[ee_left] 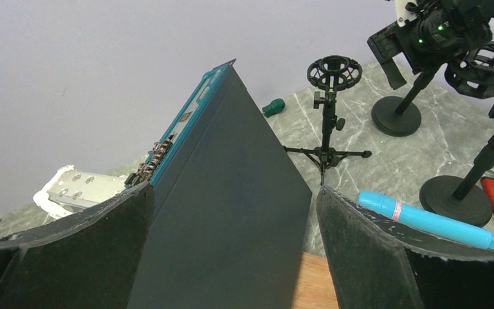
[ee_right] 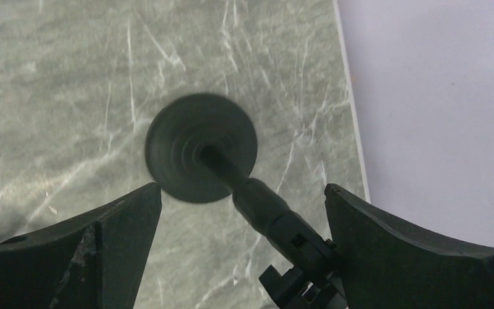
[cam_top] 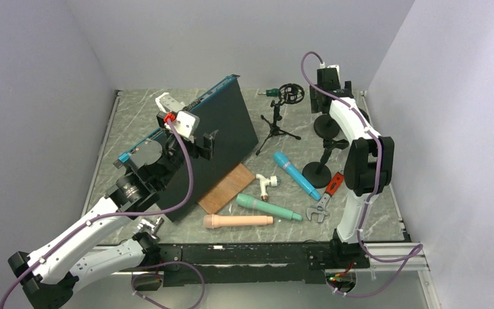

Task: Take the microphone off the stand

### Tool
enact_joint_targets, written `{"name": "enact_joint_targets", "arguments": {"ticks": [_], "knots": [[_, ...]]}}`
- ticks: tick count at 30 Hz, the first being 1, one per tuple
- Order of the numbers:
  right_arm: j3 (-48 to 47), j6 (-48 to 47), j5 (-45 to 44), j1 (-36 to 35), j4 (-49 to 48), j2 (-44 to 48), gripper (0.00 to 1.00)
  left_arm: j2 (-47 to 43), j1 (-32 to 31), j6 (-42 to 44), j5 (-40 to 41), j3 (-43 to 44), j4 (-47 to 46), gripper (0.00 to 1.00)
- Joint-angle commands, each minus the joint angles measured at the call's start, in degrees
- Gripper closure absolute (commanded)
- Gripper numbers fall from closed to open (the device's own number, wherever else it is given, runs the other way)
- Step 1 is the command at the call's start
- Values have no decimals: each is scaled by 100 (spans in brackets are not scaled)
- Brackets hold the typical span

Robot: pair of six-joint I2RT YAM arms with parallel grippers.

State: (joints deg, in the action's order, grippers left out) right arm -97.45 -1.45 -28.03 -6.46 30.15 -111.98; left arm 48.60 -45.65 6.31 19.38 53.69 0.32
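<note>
Three black stands are at the back right: a tripod [cam_top: 276, 125] with an empty ring mount [cam_top: 291, 94], a round-base stand [cam_top: 317, 172] with a clip, and a second round-base stand [cam_top: 329, 127]. A short green screwdriver [cam_top: 272, 93] is beside the ring; whether it touches it I cannot tell. My right gripper [cam_top: 327, 87] is open above the second stand. In the right wrist view its pole [ee_right: 257, 199] and base [ee_right: 201, 148] lie between the open fingers [ee_right: 242, 190]. My left gripper [cam_top: 202, 145] is open, its jaws in front of a dark board [ee_left: 225, 212].
A blue microphone [cam_top: 296, 175], a teal microphone [cam_top: 269, 207] and a peach microphone [cam_top: 238, 221] lie on the table. A white pipe fitting [cam_top: 267, 185], a red-handled wrench [cam_top: 327, 196] and a wooden board [cam_top: 226, 188] are close by. Walls enclose the table.
</note>
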Motion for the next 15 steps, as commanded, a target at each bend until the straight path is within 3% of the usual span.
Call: {"name": "enact_joint_targets", "arguments": {"ticks": [1, 9, 15], "knots": [[-147, 412, 478, -22, 852, 530, 0, 0, -29, -74, 5, 129, -146, 1], [-106, 520, 831, -28, 736, 1356, 0, 43, -30, -103, -18, 139, -129, 1], [-375, 540, 749, -27, 927, 1382, 0, 45, -35, -116, -26, 137, -129, 1]]}}
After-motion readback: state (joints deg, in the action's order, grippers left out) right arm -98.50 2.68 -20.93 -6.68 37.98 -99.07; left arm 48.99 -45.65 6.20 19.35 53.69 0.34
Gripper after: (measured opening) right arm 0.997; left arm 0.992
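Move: From the right hand, the base of the far-right stand is about 5 cm ahead, 3 cm left and 16 cm below, its leaning pole running up between the open fingers. Its ring holder hangs roughly 9 cm right and 4 cm back, about level with the hand. The nearer stand is some 18 cm back, 6 cm left and 12 cm below. From the left hand, the far-right stand's base is about 28 cm ahead, 54 cm right and 36 cm below. Ease the right gripper back about 4 cm and slightly left off the pole of the far-right stand, then lift it some 8 cm until it is clear above the ring holder. Keep the fingers wide open, and let the wrist tilt about 10 degrees, left side up and fingertips rising. ##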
